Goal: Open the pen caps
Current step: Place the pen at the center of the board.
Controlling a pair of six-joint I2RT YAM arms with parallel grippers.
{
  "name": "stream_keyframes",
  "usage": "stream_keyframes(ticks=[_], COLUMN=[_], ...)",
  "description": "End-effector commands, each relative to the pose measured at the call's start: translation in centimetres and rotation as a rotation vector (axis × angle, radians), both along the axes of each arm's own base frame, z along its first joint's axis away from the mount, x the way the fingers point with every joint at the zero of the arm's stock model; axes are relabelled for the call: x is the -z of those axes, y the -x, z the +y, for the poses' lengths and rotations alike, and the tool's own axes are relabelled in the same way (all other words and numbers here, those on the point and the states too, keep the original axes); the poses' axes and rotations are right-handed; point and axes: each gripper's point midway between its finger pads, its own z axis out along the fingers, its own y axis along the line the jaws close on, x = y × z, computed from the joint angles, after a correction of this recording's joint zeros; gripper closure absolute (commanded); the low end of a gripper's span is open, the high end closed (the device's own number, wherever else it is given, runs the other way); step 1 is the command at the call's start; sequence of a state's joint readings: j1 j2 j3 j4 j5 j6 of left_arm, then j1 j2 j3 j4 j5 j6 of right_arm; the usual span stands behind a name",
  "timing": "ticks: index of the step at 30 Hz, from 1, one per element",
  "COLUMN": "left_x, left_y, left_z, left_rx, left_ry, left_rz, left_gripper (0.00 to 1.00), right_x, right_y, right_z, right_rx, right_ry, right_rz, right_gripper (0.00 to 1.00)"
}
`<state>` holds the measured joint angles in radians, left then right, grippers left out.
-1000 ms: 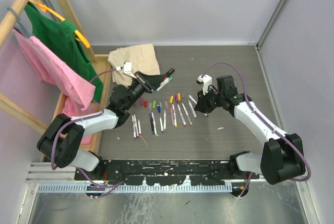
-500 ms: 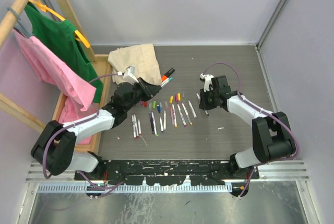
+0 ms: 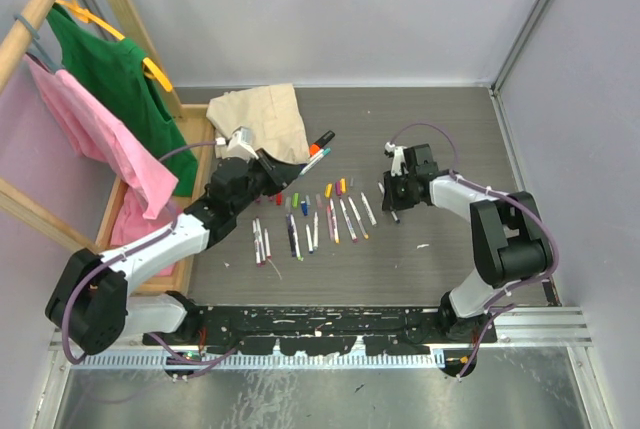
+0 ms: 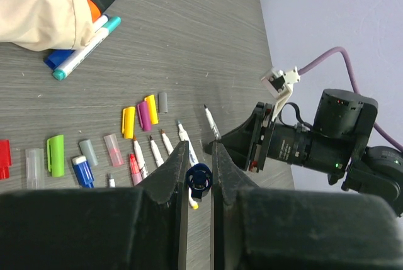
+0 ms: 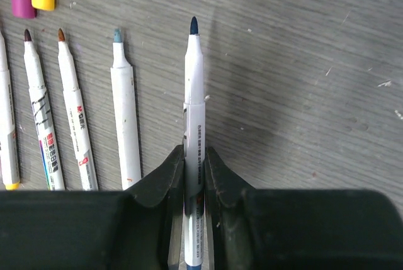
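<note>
In the left wrist view my left gripper (image 4: 200, 149) is shut on a dark blue pen cap (image 4: 200, 179), held above the table. Loose pen caps lie in a row below it: yellow (image 4: 128, 122), magenta (image 4: 143, 116), grey (image 4: 163, 102), green (image 4: 55, 155). My right gripper (image 5: 194, 151) is shut on an uncapped white pen (image 5: 194, 87) with a dark blue tip, held low over the table beside other uncapped pens (image 5: 126, 119). From above, the left gripper (image 3: 290, 171) hangs over the caps (image 3: 318, 194) and the right gripper (image 3: 392, 199) is at the row's right end.
A thick black marker with an orange cap (image 3: 322, 139) and a teal-capped pen (image 3: 312, 157) lie beside a beige cloth (image 3: 262, 114). A wooden rack (image 3: 40, 9) with green and pink clothes and a wooden tray (image 3: 190, 239) stand at the left. Grey walls enclose the table.
The right arm has folded in, keeping the pen low beside the row's right end. The left gripper has drawn back slightly to the left with the blue cap.
</note>
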<state>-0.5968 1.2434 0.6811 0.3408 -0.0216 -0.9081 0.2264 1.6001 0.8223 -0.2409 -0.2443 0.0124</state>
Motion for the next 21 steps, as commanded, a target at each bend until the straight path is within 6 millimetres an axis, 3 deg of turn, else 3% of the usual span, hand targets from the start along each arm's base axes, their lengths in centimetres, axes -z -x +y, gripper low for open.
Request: stream_keyframes(ticks=[1,6,13,21], left_x=[-1.4,0.3,1.0,3.3], left_y=[0.3,0.4,0.3,-0.4], left_z=[-1.1,-2.8,-4.4,-7.9], left_rx=[0.058,0.115,0.138,0.162], left_ry=[0.032,0.009,-0.012,-0.138], left_rz=[-0.029,0.011,0.029,0.095], left_gripper=[1.00,1.00,1.00,1.00], right_x=[-0.5,0.0,0.0,-2.4], right_y=[-1.6,-1.3,-1.4,-1.5], right_z=[0.1,0.0,-0.2,0.4], right_rx=[0.014,0.004,0.003,-0.044], right_ry=[-0.029,-0.036,-0.041,-0.104], right_rz=[-0.013,0.027,0.039,0.006], right_gripper=[0.76,0.71,0.67,0.57])
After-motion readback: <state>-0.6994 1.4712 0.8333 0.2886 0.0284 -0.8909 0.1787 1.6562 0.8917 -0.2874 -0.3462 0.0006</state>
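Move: The right hand, low at the table, has the navy-tipped pen between its fingers, the pen's middle about 1 cm ahead. The blue-grey-tipped pen lies some 5 cm to its left, and the grey cap 9 cm left and 7 cm ahead. From the left hand, which holds a dark cap, that grey cap at the row's end is about 12 cm to the right, 4 cm ahead and 19 cm below; the navy-tipped pen is some 22 cm right, level with it, equally far below. Forward by only about 1 cm, then easing slightly back, the right hand stays low while its fingers open and let go of the navy-tipped pen on either side. The left hand, keeping the dark cap pinched, first sinks about 4 cm and then swings right, about 6 cm in all, towards the grey cap, turning slightly clockwise and tipping down a little. ##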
